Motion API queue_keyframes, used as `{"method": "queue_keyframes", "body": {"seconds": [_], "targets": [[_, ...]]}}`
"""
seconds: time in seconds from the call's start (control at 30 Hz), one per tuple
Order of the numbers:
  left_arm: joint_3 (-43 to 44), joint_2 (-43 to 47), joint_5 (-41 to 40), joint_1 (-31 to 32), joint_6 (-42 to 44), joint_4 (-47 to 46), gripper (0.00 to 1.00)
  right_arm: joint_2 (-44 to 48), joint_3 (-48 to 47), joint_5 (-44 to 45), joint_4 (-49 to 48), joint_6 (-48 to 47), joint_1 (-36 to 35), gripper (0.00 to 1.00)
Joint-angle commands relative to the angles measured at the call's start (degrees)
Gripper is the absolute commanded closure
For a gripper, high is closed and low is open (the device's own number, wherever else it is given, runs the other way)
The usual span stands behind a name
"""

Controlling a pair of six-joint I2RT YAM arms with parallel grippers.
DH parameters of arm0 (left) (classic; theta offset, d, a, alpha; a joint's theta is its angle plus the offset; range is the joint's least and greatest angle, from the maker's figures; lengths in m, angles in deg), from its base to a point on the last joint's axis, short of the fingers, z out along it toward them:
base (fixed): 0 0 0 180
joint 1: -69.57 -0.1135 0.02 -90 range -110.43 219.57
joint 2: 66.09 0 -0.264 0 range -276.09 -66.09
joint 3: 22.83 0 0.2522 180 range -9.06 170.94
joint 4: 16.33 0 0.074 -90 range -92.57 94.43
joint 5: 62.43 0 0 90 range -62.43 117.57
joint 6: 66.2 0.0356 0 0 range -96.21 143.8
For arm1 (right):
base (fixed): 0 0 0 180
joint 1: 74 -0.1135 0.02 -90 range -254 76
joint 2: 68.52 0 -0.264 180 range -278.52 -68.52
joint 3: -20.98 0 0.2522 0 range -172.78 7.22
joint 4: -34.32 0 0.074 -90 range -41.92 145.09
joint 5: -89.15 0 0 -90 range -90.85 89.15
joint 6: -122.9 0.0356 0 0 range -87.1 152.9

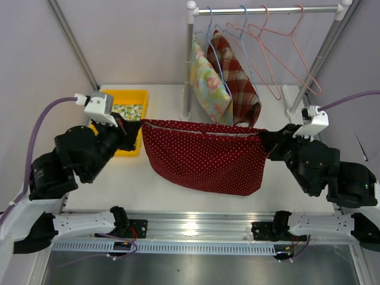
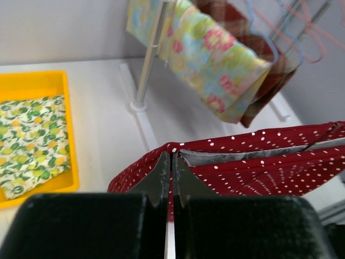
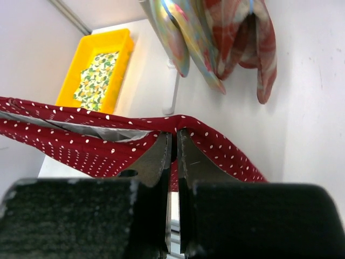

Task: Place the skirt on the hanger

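A red skirt with white dots (image 1: pixel 205 155) hangs stretched between my two grippers above the table, waistband up, hem sagging. My left gripper (image 1: pixel 138 126) is shut on the skirt's left waist corner (image 2: pixel 173 148). At the right waist corner (image 3: pixel 178 125) my right gripper (image 1: pixel 265 138) is shut on the cloth too. Empty pink wire hangers (image 1: pixel 282 44) hang on the rack rod (image 1: pixel 267 9) behind the skirt. In the wrist views the closed fingertips (image 2: pixel 164 167) (image 3: pixel 161 154) pinch the red fabric.
A floral cloth (image 1: pixel 208 80) and a red plaid cloth (image 1: pixel 237 77) hang on the rack, just behind the skirt. The rack's post (image 1: pixel 189 65) stands at mid-table. A yellow bin (image 1: pixel 139 98) with a leaf-print cloth (image 2: pixel 29 140) sits at the back left.
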Motion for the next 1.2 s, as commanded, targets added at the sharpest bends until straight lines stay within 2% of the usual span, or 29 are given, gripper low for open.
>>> {"method": "queue_keyframes", "body": {"seconds": [0.0,0.17,0.27,0.47,0.57,0.6,0.7,0.73,0.83,1.0,1.17], "targets": [[3.82,2.22,1.83,-0.54,3.88,-1.17,1.0,0.9,-3.95,0.94,-1.95,-6.18,0.14,1.0],[2.96,4.42,7.98,-0.54,2.04,0.06,1.0,1.95,-4.75,-5.98,-1.42,-6.27,0.14,1.0],[1.9,5.74,8.52,-0.54,0.02,1.02,1.0,1.78,-4.84,-8.55,0.15,-5.13,0.14,1.0],[2.51,1.62,6.93,-1.59,-0.52,2.17,1.0,-4.1,-6.59,-7.06,3.93,-4.77,1.45,1.0],[2.69,-1.11,16.75,-10.27,0.54,0.59,1.0,-8.76,-8.53,-17.39,2.19,-8.88,11.7,1.0],[2.43,-1.46,22.26,-15.43,0.97,-0.55,1.0,-9.38,-8.09,-27.53,1.23,-9.69,20.79,1.0],[3.48,-2.61,27.04,-20.04,1.77,-1.08,1.0,-10.96,-6.08,-43.64,-2.29,-11.62,33.06,1.0],[3.74,-3.31,27.93,-20.92,2.12,-0.82,1.0,-12.27,-5.63,-46.76,-3.34,-11.89,39.8,1.0],[1.38,-5.68,34.58,-26.98,2.47,-3.17,1.0,-13.95,-2.22,-58.51,-5.45,-11.63,49.23,1.0],[-11.6,-7.35,43.57,-35.95,0.8,-11.17,1.0,-15.36,4.2,-62.34,-12.66,-11.8,55.06,1.0],[-14.98,-12.79,49.11,-41.93,0.27,-19.96,1.0,-19.04,8.43,-65.16,-19.61,-12.16,59.46,1.0]]}}
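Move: The red dotted skirt hangs by its waistband between both hands. The bare patch of table it is going to lies about 6 cm ahead, 15 right and 40 below the left hand, and roughly 7 ahead, 15 left and 37 below the right. From the left hand, the floral cloth hangs about 22 ahead and 17 right, the yellow basket 26 ahead, 15 left and 38 down. The plaid cloth is some 24 ahead of the right hand, 3 left. The skirt's waistband, still pinched at both ends and held stretched, is first eased back 2 or 3 cm with a slight rise. Then both arms swing it forward, some 13 to 15 cm from that turning point, while sinking about 13 cm towards the table in front of the hanging clothes, fingers tipping down some 20 degrees. ##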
